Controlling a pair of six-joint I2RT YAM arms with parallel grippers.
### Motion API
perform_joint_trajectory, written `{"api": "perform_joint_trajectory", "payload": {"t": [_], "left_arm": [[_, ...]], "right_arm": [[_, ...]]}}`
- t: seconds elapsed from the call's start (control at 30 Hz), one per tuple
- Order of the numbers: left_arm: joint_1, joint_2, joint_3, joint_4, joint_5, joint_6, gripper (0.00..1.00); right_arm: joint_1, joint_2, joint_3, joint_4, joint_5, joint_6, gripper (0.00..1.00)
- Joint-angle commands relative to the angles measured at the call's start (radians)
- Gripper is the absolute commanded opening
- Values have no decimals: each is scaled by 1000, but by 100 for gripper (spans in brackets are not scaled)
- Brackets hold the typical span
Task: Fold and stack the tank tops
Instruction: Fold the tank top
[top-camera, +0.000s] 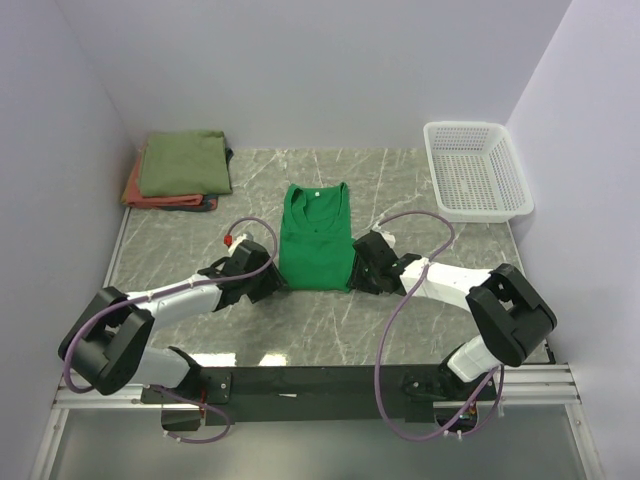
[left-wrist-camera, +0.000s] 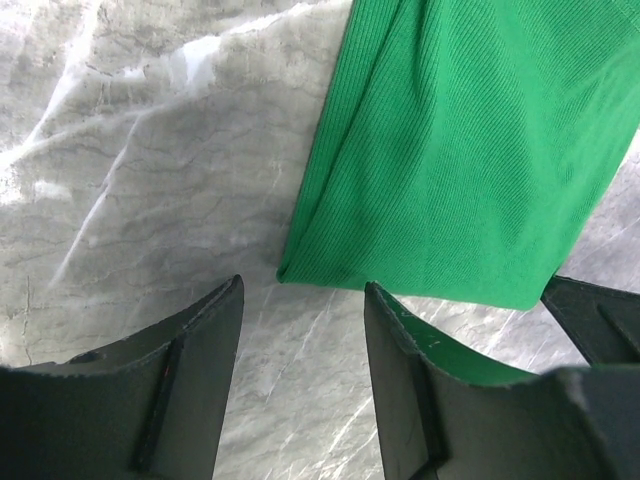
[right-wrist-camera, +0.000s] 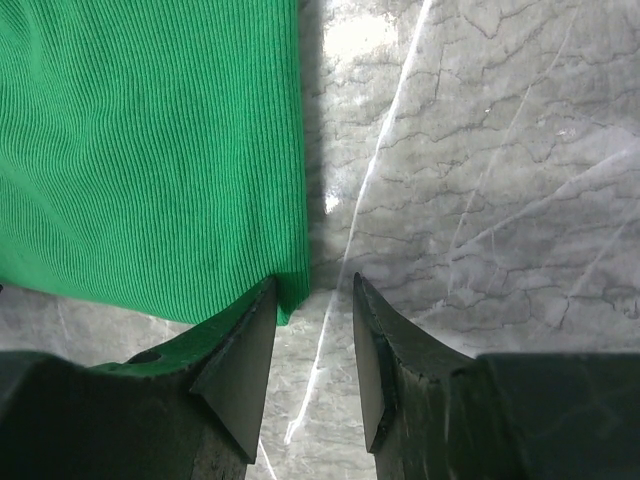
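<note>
A bright green tank top (top-camera: 316, 235) lies flat mid-table, folded in half with its neckline toward the back. My left gripper (top-camera: 272, 276) sits at the top's near left corner and my right gripper (top-camera: 358, 266) at its near right corner. In the left wrist view the green tank top (left-wrist-camera: 470, 150) has its corner just ahead of my open left gripper (left-wrist-camera: 303, 290), with bare marble between the fingers. In the right wrist view the cloth (right-wrist-camera: 150, 150) has its corner touching the left fingertip of my open right gripper (right-wrist-camera: 313, 285). A folded olive tank top (top-camera: 184, 163) rests on a rust-red tank top (top-camera: 150, 199) at the back left.
A white mesh basket (top-camera: 465, 128) stands at the back right corner. Walls close in the marble table on the left, back and right. Cables loop from both arms near the cloth.
</note>
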Motion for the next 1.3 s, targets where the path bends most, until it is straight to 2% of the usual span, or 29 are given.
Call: {"api": "perform_joint_trajectory", "payload": {"t": [0.0,0.1,0.27,0.33,0.37,0.47,0.8,0.9,1.03,1.13,1.27], "left_arm": [[-1,9,-10,37,-12,-7,57],[-1,26,-14,56,-12,-7,56],[-2,84,2,59,-28,-13,49],[-1,101,2,65,-31,-18,42],[-2,104,2,66,-31,-19,42],[-1,118,-2,76,-29,-24,33],[-7,137,-7,85,-11,-12,1],[-14,117,-4,70,-8,-2,1],[-45,66,-8,37,0,4,1],[-91,11,-17,-21,-11,-5,1],[-152,-140,-65,-88,-9,-50,1]], "right_arm": [[6,2,-9,-29,46,10,44],[6,-46,-12,-26,39,14,45],[5,-38,43,-34,4,21,46],[6,-11,55,-26,-15,30,46],[6,-11,58,-23,-15,33,46],[5,11,54,-3,-38,47,46],[6,98,52,52,-55,68,43],[6,98,48,45,-32,57,32],[6,60,23,17,-18,39,6],[6,-16,-32,-1,-33,24,1],[12,-145,-121,-21,-89,24,0]]}}
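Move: The green tank top's near left corner lies just off the left fingertips, about 2 cm ahead, 1 cm right and 2 cm below; its collar is some 20 cm ahead and 8 cm right. The folded olive tank top sits about 29 cm ahead and 20 cm left of that hand. From the right hand, the near right corner is about 1 cm ahead, 2 cm left and 1 cm below; the white basket's middle is roughly 29 cm ahead, 26 cm right and 3 cm higher. Forward, right and down by a couple of centimetres, the left hand eases onto the green top's near left corner while the right slides about 2 cm left and 1 cm forward to the other; each closes and pinches its corner. Both then draw the cloth back towards the base, the left by about 5 cm, rising slightly, the right by less and also going back rightward. ##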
